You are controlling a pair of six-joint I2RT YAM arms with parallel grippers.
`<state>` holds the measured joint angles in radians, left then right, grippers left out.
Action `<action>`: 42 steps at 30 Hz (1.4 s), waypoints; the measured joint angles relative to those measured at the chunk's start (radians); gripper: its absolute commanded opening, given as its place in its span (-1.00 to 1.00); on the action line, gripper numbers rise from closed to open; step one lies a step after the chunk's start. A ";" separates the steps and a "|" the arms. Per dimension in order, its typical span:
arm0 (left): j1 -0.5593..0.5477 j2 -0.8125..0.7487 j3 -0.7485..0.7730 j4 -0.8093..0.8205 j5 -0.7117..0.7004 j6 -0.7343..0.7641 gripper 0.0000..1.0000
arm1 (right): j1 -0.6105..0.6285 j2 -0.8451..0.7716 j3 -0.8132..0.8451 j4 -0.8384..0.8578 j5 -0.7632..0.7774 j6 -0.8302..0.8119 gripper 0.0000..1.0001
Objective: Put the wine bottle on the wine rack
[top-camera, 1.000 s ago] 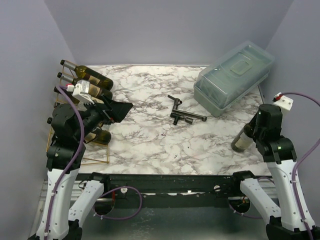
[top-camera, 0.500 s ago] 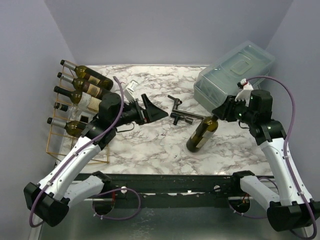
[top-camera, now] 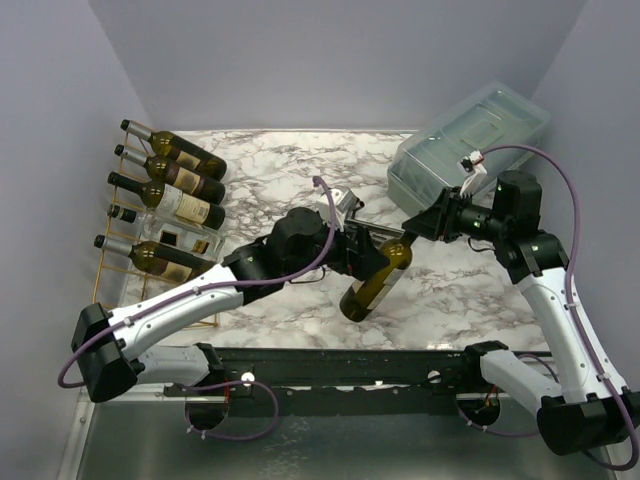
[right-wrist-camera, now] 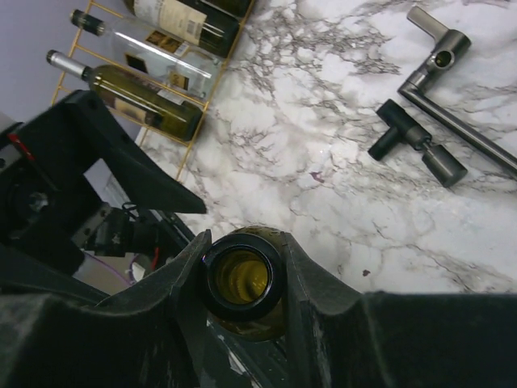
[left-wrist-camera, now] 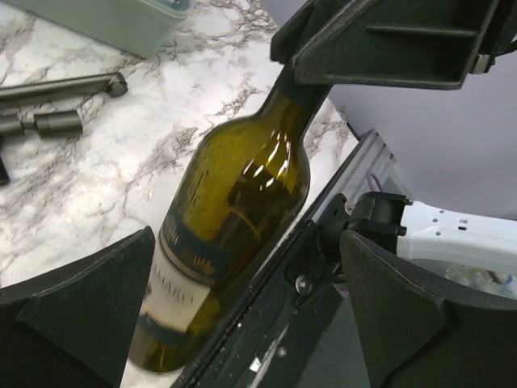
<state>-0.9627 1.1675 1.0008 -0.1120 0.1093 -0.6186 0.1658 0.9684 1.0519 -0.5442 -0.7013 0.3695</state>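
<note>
A dark green wine bottle (top-camera: pixel 368 288) with a white and blue label hangs tilted above the table's middle front. My right gripper (top-camera: pixel 410 233) is shut on its neck; in the right wrist view the open mouth (right-wrist-camera: pixel 242 279) sits between the two fingers. My left gripper (top-camera: pixel 376 257) is open, its wide jaws on either side of the bottle's body (left-wrist-camera: pixel 234 202) without touching it. The gold wire wine rack (top-camera: pixel 112 290) stands at the far left and holds several bottles lying on their sides; it also shows in the right wrist view (right-wrist-camera: pixel 182 158).
A translucent grey lidded box (top-camera: pixel 470 150) sits at the back right. A black metal tool in pieces (right-wrist-camera: pixel 428 89) lies on the marble behind the bottle, also in the left wrist view (left-wrist-camera: pixel 56 87). The black front rail (top-camera: pixel 340 365) runs in front of the bottle.
My right arm has carried the bottle from the right edge towards the middle and lifted it. My left arm has swung away from the rack to the bottle, jaws open.
</note>
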 measured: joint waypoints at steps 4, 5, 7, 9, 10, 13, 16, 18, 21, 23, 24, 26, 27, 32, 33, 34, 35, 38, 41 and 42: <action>-0.052 0.088 0.062 0.006 -0.024 0.065 0.97 | 0.021 0.000 0.002 0.037 -0.031 0.048 -0.99; -0.063 0.106 0.074 0.007 -0.029 0.083 0.97 | 0.026 0.000 0.003 0.042 -0.038 0.059 -0.99; -0.080 0.126 0.087 0.006 -0.033 0.108 0.97 | 0.034 0.000 0.010 0.047 -0.049 0.074 -0.99; -0.089 0.132 0.089 0.003 -0.042 0.128 0.97 | 0.042 0.000 0.019 0.048 -0.056 0.080 -0.99; -0.092 0.133 0.090 -0.001 -0.047 0.138 0.97 | 0.046 0.000 0.026 0.049 -0.058 0.084 -0.99; -0.093 0.143 0.106 -0.023 -0.050 0.164 0.97 | 0.059 0.000 0.037 0.058 -0.070 0.095 -0.99; -0.093 0.169 0.134 -0.049 -0.050 0.187 0.96 | 0.072 0.002 0.039 0.063 -0.075 0.102 -0.99; -0.093 0.182 0.142 -0.057 -0.050 0.197 0.89 | 0.082 0.007 0.039 0.065 -0.076 0.103 -0.99; -0.093 0.193 0.150 -0.072 -0.050 0.203 0.85 | 0.096 0.015 0.039 0.065 -0.075 0.101 -0.99; -0.093 0.198 0.158 -0.084 -0.050 0.207 0.92 | 0.102 0.019 0.039 0.065 -0.076 0.102 -0.99; -0.093 0.200 0.164 -0.090 -0.050 0.208 0.95 | 0.107 0.019 0.039 0.065 -0.075 0.101 -0.98; -0.093 0.206 0.177 -0.105 -0.050 0.209 0.97 | 0.113 0.019 0.039 0.065 -0.075 0.101 -0.99; -0.093 0.208 0.184 -0.110 -0.050 0.208 0.97 | 0.118 0.019 0.039 0.065 -0.075 0.101 -0.99; -0.093 0.219 0.232 -0.116 -0.052 0.195 0.68 | 0.146 0.019 0.039 0.064 -0.073 0.101 -0.99; -0.093 0.219 0.238 -0.115 -0.055 0.192 0.50 | 0.154 0.019 0.039 0.064 -0.072 0.101 -0.99; -0.093 0.219 0.248 -0.114 -0.058 0.188 0.36 | 0.159 0.019 0.039 0.064 -0.070 0.101 -0.99; -0.093 0.219 0.251 -0.114 -0.059 0.184 0.27 | 0.163 0.019 0.039 0.064 -0.070 0.102 -0.99; -0.093 0.220 0.254 -0.113 -0.071 0.176 -0.08 | 0.174 0.019 0.039 0.064 -0.069 0.104 -0.99; -0.094 0.222 0.254 -0.098 -0.068 0.181 -0.72 | 0.183 0.019 0.039 0.063 -0.053 0.110 -0.99; -0.098 0.222 0.255 -0.084 -0.061 0.188 -0.92 | 0.187 0.021 0.039 0.062 -0.044 0.117 -0.98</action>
<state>-1.0607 1.3899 1.2556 -0.1959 0.0479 -0.4301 0.3531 0.9894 1.0912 -0.4824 -0.7456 0.4870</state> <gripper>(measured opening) 0.393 0.365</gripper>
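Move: The left hand, open, has the neck of the wine bottle about 10 cm to its right, 4 cm ahead and 2 cm lower. The right hand already grips that bottle near its mouth; the left hand's open fingers are some 12 cm to its left, 6 cm back and 2 cm below. The metal rod tool lies on the table roughly 23 cm ahead of the left hand, 6 cm to its right and 26 cm below. The left fingers close around the bottle's neck just below the right gripper, pinching it while the right fingers keep their hold near the mouth. To meet it, the left hand goes some 5 cm right, dips slightly, then rises again; the right hand carries the bottle left about 5 cm, back and up, turning some 10 degrees counter-clockwise. ##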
